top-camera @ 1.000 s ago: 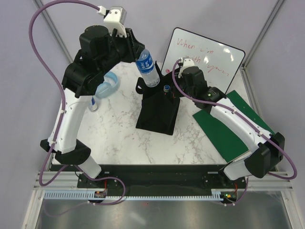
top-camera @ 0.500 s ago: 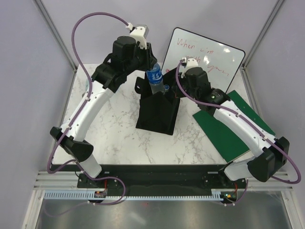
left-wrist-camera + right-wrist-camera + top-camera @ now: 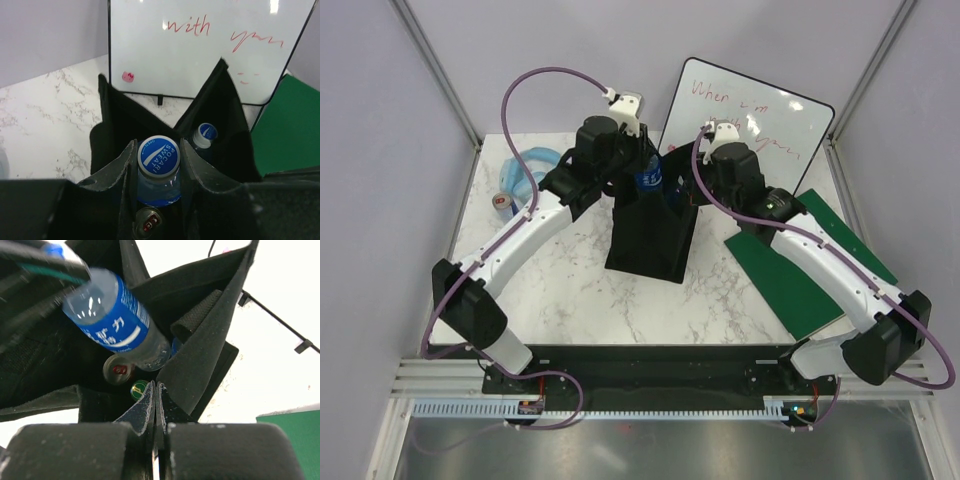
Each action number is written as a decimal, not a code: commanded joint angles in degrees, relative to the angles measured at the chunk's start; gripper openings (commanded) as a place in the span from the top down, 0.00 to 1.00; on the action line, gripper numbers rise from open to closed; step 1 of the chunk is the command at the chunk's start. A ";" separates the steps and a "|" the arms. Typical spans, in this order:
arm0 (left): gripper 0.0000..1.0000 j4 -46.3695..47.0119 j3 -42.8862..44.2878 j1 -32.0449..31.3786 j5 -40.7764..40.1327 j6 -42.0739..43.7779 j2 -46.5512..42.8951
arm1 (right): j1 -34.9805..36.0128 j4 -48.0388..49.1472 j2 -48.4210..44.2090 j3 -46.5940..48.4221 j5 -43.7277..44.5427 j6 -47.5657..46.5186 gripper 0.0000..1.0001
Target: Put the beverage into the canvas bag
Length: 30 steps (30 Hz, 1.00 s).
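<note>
The beverage is a clear bottle with a blue label and blue cap (image 3: 158,156). My left gripper (image 3: 158,150) is shut on its neck and holds it upright in the mouth of the black canvas bag (image 3: 652,235). In the top view the bottle (image 3: 648,180) is half sunk in the bag. My right gripper (image 3: 154,386) is shut on the bag's rim fabric (image 3: 210,340) at its right side, holding it open. The bottle (image 3: 114,320) shows tilted in the right wrist view. Inside the bag are another blue-capped bottle (image 3: 205,134), a can top (image 3: 119,371) and a green cap (image 3: 138,389).
A whiteboard with red writing (image 3: 750,110) stands right behind the bag. A green board (image 3: 799,303) lies at the right under my right arm. A pale blue coiled loop (image 3: 525,170) and a small can (image 3: 501,201) lie at the far left of the marble table (image 3: 560,280).
My left arm lowered the bottle into the bag's mouth. The right gripper kept its hold on the rim.
</note>
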 commanded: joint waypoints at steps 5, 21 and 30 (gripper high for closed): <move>0.98 11.90 -1.22 -0.42 -0.38 2.45 -5.19 | 0.39 2.68 -2.40 -0.80 0.71 0.78 1.00; 0.98 18.58 -11.76 -0.42 -0.91 4.83 -6.25 | 0.39 3.91 -3.46 -1.07 0.80 0.78 1.00; 0.98 19.37 -18.53 -0.42 -1.96 2.98 -7.13 | 0.39 4.17 -3.55 -1.60 0.54 0.60 1.00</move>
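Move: The left hand holds the Pocari bottle by its cap over the mouth of the canvas bag, whose middle lies about 4 cm back, 1 cm right and 20 cm below the hand. Inside, the other Pocari bottle stands roughly 6 cm right and 1 cm back, the green bottle 6 cm right and 6 cm back, the can 6 cm back and 1 cm left, all over 20 cm below. From the right hand the bag's middle is some 10 cm left, 1 cm ahead and 16 cm below. The left hand, still gripping the bottle by its cap, lowers it down into the left part of the bag beside the Pocari bottle already inside, sinking some 3 cm, pausing briefly, then going down about 7 cm more with a slight roll that raises its left side. The right hand keeps its shut fingers at the bag's right flap, seeming to hold it open, and creeps up only about 1 cm. ##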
